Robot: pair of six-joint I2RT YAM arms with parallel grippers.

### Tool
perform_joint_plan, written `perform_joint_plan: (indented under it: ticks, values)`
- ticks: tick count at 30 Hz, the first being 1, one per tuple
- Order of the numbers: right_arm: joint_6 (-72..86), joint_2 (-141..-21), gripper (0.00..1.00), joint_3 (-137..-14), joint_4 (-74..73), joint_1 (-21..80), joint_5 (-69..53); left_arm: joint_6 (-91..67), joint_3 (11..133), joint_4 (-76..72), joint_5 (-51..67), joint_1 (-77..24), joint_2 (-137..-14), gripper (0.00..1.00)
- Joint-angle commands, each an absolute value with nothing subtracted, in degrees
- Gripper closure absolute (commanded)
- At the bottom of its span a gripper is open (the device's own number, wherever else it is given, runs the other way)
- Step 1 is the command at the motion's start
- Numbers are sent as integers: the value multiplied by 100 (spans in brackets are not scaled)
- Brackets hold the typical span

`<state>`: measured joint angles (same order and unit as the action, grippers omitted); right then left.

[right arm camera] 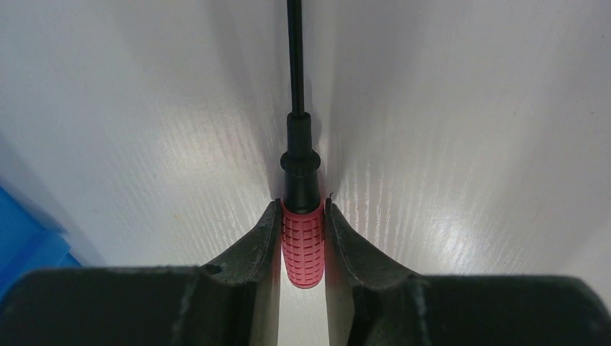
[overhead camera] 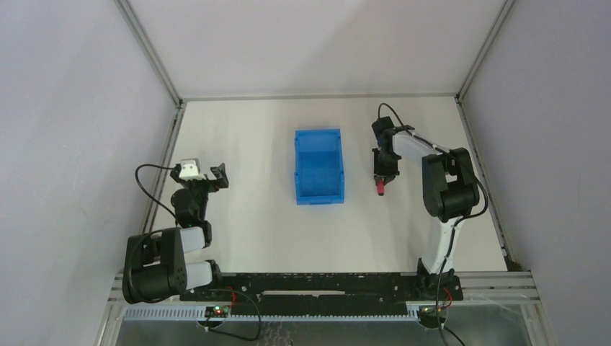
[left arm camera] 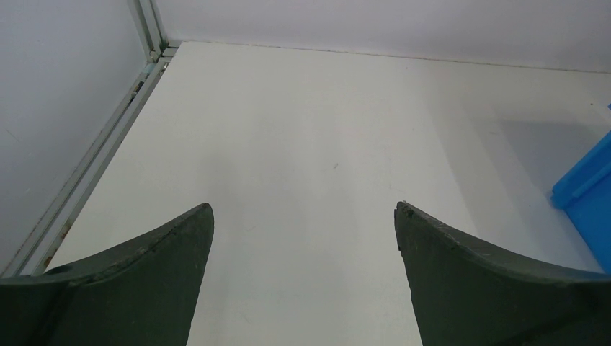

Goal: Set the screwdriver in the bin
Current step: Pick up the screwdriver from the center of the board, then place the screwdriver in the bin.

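The blue bin stands empty in the middle of the table. Its edge shows at the right of the left wrist view and at the lower left of the right wrist view. My right gripper is just right of the bin, shut on the red handle of the screwdriver. Both fingers press the handle's sides, and the thin black shaft points away from the wrist, low over the table. The red handle also shows in the top view. My left gripper is open and empty at the table's left side.
The white table is walled on the left, right and back, with metal rails along its side edges. The arm bases and a black rail run along the near edge.
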<state>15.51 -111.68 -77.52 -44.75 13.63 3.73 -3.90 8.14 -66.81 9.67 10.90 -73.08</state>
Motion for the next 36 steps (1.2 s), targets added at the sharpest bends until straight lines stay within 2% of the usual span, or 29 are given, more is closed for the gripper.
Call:
perform_joint_plan:
  ticks: [1, 10, 17, 26, 36]
  values:
    - [1572, -10691, 77, -7743, -4593, 1371, 176, -310, 720, -6935, 1042, 1158, -7277, 0]
    - [1793, -9714, 77, -7835, -4985, 1267, -332, -308, 719, -6935, 1045, 1147, -7277, 0]
    - [2162, -9339, 77, -8512, -5395, 1274, -684, -308, 713, -6939, 1041, 1151, -7276, 0]
    - [2859, -9294, 77, -9711, -5830, 1569, -959, -308, 716, -6938, 1037, 1141, -7277, 0]
    - [3916, -9605, 78, -10615, -6120, 2547, -442, -308, 716, -6938, 1032, 1142, -7277, 0]
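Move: The right hand's fingers are already shut on the screwdriver's red handle near the table, its middle about 2 cm ahead of the pads and its shaft pointing forward. The blue bin's middle stands roughly 17 cm to this hand's left, some 4 cm farther out and a couple of cm higher. For the idle left hand, the bin lies about 30 cm to the right, 5 cm ahead and 9 cm lower. Keeping its pinch on the handle, the right hand lifts the screwdriver off the board, at first almost straight up and then veering left more and more, so the sideways gap to the bin shrinks. It climbs about 23 cm and goes some 10 cm left, while the wrist tilts about 30 degrees in all, swinging the fingertips to the left and forward. ##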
